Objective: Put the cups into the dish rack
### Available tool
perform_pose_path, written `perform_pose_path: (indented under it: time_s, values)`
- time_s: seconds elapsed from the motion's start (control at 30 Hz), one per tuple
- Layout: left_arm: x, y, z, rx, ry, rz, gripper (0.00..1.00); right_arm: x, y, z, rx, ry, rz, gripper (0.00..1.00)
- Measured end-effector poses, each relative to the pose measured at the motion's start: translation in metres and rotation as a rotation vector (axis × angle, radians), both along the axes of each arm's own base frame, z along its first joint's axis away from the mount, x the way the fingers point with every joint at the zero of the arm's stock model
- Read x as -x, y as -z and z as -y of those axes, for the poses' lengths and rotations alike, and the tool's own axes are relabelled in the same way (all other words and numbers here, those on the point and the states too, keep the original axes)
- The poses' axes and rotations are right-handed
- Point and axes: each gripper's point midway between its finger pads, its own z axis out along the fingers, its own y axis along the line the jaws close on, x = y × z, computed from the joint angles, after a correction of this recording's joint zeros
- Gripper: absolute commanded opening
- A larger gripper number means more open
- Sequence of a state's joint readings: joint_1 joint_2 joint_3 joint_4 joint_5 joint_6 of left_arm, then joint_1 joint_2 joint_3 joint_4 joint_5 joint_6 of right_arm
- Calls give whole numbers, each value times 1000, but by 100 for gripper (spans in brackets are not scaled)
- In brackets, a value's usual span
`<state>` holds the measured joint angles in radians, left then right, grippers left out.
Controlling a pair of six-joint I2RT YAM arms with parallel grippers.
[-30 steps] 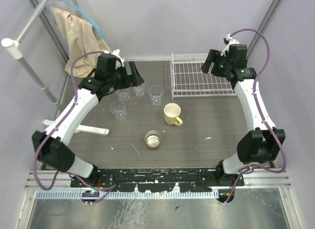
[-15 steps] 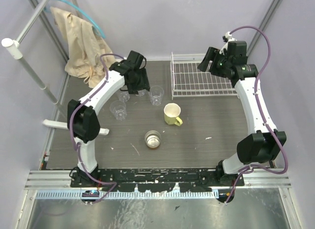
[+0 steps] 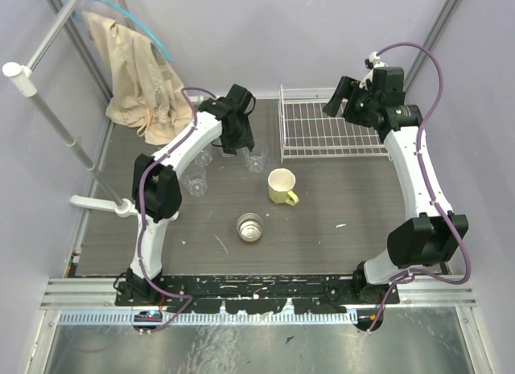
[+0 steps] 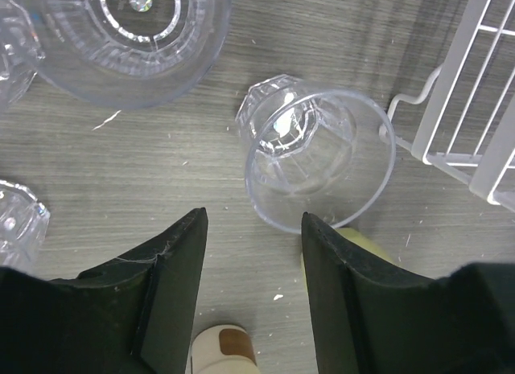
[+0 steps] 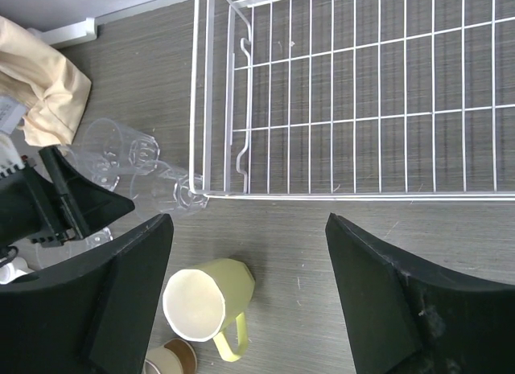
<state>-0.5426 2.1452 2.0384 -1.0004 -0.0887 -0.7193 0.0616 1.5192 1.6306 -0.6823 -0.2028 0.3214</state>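
Note:
My left gripper [image 3: 240, 137] is open and empty, hovering over the clear tumblers at the back left. In the left wrist view its jaws [image 4: 253, 215] stand apart just short of one tumbler [image 4: 318, 157], which stands next to the white wire dish rack [image 4: 475, 92]. That tumbler [image 3: 256, 155] and two more [image 3: 193, 179] [image 3: 203, 155] show from above; a fourth is mostly hidden under the gripper. The pale yellow mug [image 3: 281, 186] and the metallic-brown cup [image 3: 251, 227] stand mid-table. My right gripper [image 3: 339, 100] is open and empty above the rack [image 3: 326, 126], which holds no cups.
A beige cloth [image 3: 133, 76] hangs on a pole at the back left. A white stand base [image 3: 100, 203] lies at the left. The right wrist view shows the rack [image 5: 362, 92], the mug [image 5: 208, 297] and the left gripper [image 5: 64, 201] by the tumblers [image 5: 121, 145].
My left arm has swung to the right and come down, carrying its open gripper over the tumblers towards the one beside the rack. The right arm has hardly moved. No cup has moved.

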Motion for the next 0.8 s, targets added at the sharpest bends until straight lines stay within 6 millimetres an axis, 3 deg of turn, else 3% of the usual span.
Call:
perform_pose_path:
  time_s: [0.57,0.63,0.8]
  values:
    - [-10,36,9,-81,-15,-41,40,-1,-4,1,4,0,10,85]
    - [-9,40,10,-90,-12,-45,34,-1,-4,0,4,0,11,85]
    - [-8,46,10,-115,-14,-48,9,-1,-4,1,4,1,11,85]
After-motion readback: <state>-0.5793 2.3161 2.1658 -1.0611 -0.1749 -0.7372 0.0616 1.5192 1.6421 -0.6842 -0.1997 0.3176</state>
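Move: The near-right clear cup has its middle about 4 cm to the left hand's right, 2 cm ahead and 8 cm below. Another clear cup stands roughly 5 cm left and 7 cm ahead of that hand; the yellow mug is some 11 cm right and 8 cm back, and the dish rack's middle lies about 31 cm right and 11 cm ahead. From the right hand, the same near-right cup is some 22 cm left, 2 cm ahead and 25 cm down. The left fingers close from a bit over half open to nearly shut around the left side of the near-right cup's rim, one finger inside and the other outside, and the pinch begins on that wall. To get there the hand sinks about 5 cm, easing about a centimetre to the right and forward, and rolls slightly, its left side rising some 5 degrees. ##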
